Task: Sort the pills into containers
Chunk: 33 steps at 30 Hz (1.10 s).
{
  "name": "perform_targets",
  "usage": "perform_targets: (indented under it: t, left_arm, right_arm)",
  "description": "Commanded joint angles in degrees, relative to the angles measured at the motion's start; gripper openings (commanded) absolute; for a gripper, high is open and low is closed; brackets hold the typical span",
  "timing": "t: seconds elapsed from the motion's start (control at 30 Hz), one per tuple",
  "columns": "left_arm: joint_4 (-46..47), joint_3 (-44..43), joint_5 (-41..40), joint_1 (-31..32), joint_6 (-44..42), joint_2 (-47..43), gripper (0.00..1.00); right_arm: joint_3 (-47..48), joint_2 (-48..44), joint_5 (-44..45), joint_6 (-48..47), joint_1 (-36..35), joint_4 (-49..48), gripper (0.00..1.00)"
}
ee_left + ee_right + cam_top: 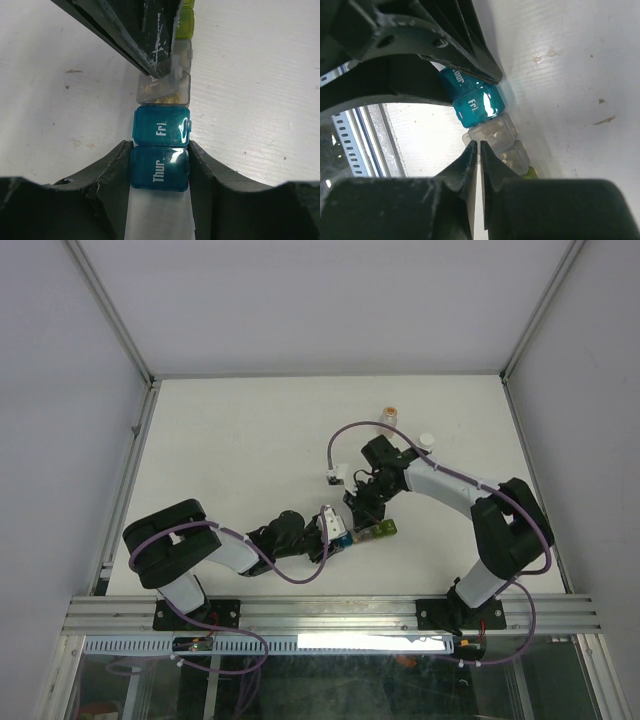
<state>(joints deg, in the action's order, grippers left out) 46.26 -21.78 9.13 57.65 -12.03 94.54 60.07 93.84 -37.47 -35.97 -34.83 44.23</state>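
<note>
The containers (366, 533) are a short strip of joined compartments lying on the white table. My left gripper (159, 151) is shut on the blue "Thur" end compartment (160, 172), one pad on each side. Beside it is the teal "Fri" compartment (161, 126), then a grey one (172, 95) whose clear lid is tilted up, with yellowish pills (165, 99) showing inside. My right gripper (479, 145) is shut, its tips against that lid's tab (470, 136). Pale pills (495, 131) show through the clear compartments. The yellow-green end (185, 22) lies beyond.
A small amber bottle (390, 416) and a white cap (427, 439) stand at the back right of the table. The metal rail (330, 615) with both arm bases runs along the near edge.
</note>
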Motion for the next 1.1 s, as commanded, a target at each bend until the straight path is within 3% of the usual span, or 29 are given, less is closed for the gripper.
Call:
perform_targets:
  t: [0.0,0.37,0.47,0.6,0.73,0.8,0.9,1.07]
  left_arm:
    - [0.58,-1.58,2.06,-0.39,-0.55,0.12,0.14]
    - [-1.01,-2.38,2.82,-0.43,-0.36,0.04,0.12]
    - [-0.92,-2.30,3.06,-0.43,-0.23,0.03,0.12]
    - [-1.18,-2.54,3.18,-0.43,-0.01,-0.43,0.14]
    - [-1.32,-3.12,2.73,-0.43,1.58,-1.59,0.38]
    - [-1.23,-3.41,1.90,-0.43,3.00,-2.43,0.58]
    - [-1.24,-3.76,0.72,-0.43,5.74,-4.16,0.98]
    - [-1.46,-2.78,-0.57,-0.52,12.31,-10.34,0.99]
  right_arm:
    - [-0.07,-3.68,0.15,0.72,-1.08,-2.62,0.08]
    - [-1.77,6.10,18.55,2.87,-3.72,-4.76,0.03]
    - [-0.90,4.62,13.65,3.17,-2.35,-4.27,0.04]
    - [1.52,-0.53,-6.98,0.52,3.77,0.60,0.10]
    - [0.99,-9.27,-13.08,-1.32,9.57,0.18,0.22]
    - [0.12,-12.70,-15.00,-1.39,13.34,-0.65,0.30]
    - [-1.24,-16.80,-17.34,-1.46,17.27,-1.97,0.38]
    - [-2.30,-21.66,-19.46,-1.76,20.65,-3.20,0.45]
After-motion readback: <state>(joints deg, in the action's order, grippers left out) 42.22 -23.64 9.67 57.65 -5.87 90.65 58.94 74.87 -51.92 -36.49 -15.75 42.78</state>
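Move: The ajar lid of the clear compartment beside teal Fri lies right under the shut right fingertips, about 3 cm down. From that lid, the teal pair is some 3 cm to the left and 1 cm nearer, and the green pair about 6 cm to the right and 1 cm farther out. The left hand already grips the teal pair between its fingers; the clear lid is about 3 cm to its right and 1 cm ahead. Closed right fingertips press the clear lid down about 2 cm, then rise 13 cm, opening; left lets go, rising. ##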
